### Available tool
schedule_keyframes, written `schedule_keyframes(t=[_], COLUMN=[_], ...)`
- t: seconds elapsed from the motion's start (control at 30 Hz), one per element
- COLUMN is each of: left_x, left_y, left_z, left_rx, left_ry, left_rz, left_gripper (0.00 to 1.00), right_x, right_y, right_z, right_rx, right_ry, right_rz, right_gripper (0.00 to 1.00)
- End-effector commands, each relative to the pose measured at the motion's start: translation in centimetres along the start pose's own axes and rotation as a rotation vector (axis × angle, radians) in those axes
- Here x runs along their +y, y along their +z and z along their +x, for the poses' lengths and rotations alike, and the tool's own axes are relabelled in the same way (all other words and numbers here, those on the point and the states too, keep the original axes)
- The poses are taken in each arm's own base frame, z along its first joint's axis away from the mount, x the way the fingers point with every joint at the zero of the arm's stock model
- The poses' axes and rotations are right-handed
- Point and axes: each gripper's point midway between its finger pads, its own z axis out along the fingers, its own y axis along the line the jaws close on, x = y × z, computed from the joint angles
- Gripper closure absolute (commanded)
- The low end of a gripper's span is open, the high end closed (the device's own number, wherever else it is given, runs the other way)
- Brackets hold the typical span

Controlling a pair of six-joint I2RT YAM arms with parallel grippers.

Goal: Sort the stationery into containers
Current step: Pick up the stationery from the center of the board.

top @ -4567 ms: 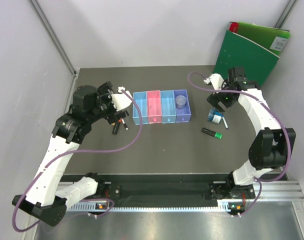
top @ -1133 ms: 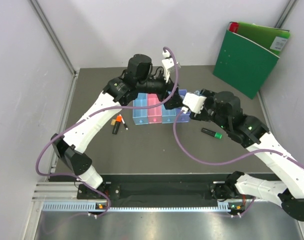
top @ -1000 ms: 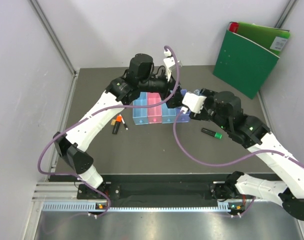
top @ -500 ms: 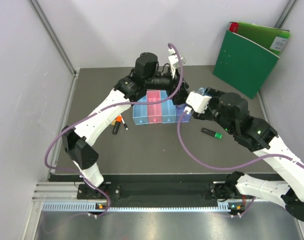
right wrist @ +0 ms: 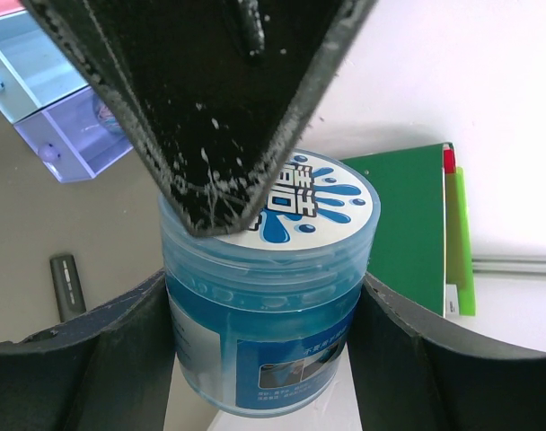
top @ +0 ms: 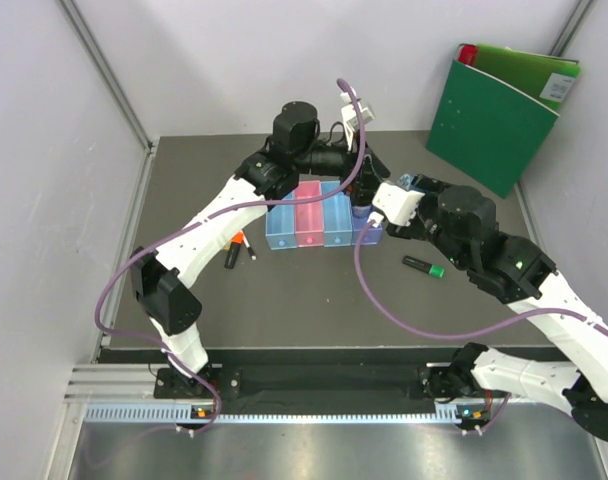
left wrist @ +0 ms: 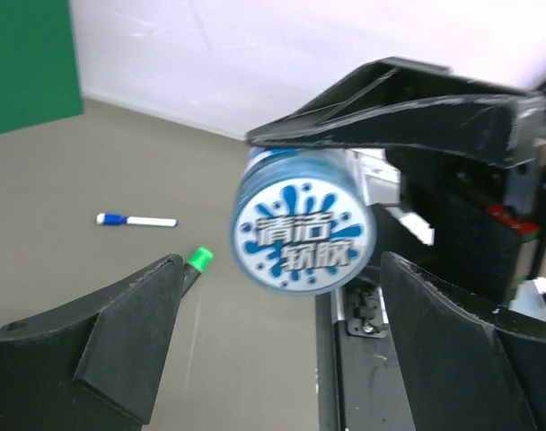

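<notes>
My right gripper (right wrist: 264, 287) is shut on a round blue jar (right wrist: 273, 314) with a printed white lid, one finger on each side of it. It holds the jar (top: 408, 183) in the air just right of the containers (top: 319, 215), a joined row of light blue, pink, light blue and purple bins. My left gripper (left wrist: 280, 265) is open, its jaws spread wide and facing the jar's lid (left wrist: 302, 232). One of its fingers (right wrist: 210, 90) crosses in front of the lid. A green-capped marker (top: 424, 266) lies right of the bins. An orange-capped marker (top: 236, 240) lies to their left.
A big green binder (top: 504, 100) leans at the back right. A thin white pen with a blue cap (left wrist: 136, 220) lies on the table beyond the green cap (left wrist: 198, 259). A second black marker (top: 231, 256) lies beside the orange-capped one.
My left arm has swung right, over the bins, bringing its open gripper up to the jar. My right gripper has shifted slightly left and back, now holding the jar.
</notes>
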Motion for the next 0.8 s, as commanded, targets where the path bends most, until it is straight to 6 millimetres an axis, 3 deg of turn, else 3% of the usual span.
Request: schedule_keyframes(t=[0.0,0.23,0.53,0.67,0.7,0.77], left_x=[-2.7,-4.0,-3.5,-3.5,-3.5,-3.4], left_y=[0.4,1.7,2.7,2.8,2.9,3.0], left_z=[-2.8,-2.2,-1.2,-1.3,-1.2,-1.1], left_rx=[-0.06,-0.044,-0.024,-0.026,-0.024,-0.022], left_ry=[0.076,0.079,0.089,0.091,0.092,0.093], left_rz=[0.11,0.153,0.121,0.113,0.111,0.104], left_gripper=[0.06,0.06,0.08,0.2,0.28,0.34], right_x=[-3.1,-3.4,-3.5,-3.2,-3.1,-3.0], right_y=[-1.1,-1.1,-1.5,-1.4,-1.4,-1.4], right_z=[-2.1,-2.6,-2.3,-2.1,-2.1,-2.0], right_rx=[-0.075,-0.087,-0.086,-0.086,-0.086,-0.085], right_ry=[0.048,0.05,0.052,0.051,0.053,0.052], right_rz=[0.115,0.133,0.143,0.138,0.138,0.137], right_gripper=[0.99,0.99,0.99,0.98,0.96,0.86])
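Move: The blue jar, held in the right hand's fingers, has its middle some 6 cm to the left hand's right, 2 cm back and about level with it. For the right hand it sits practically at the hand point, about 1 cm to the left. From the left hand, the purple compartment is roughly 12 cm ahead, 4 cm left; the black marker about 3 cm ahead, 10 cm right; both some 33 cm below. Rightward and back by about 2 cm each way, the open left hand works its fingers around the lid end of the blue jar, with a slight clockwise turn. Its backward travel stops, it eases on to the right, and the fingers then begin closing from either side. The right hand keeps its grip on the jar, rising about 1 cm. ##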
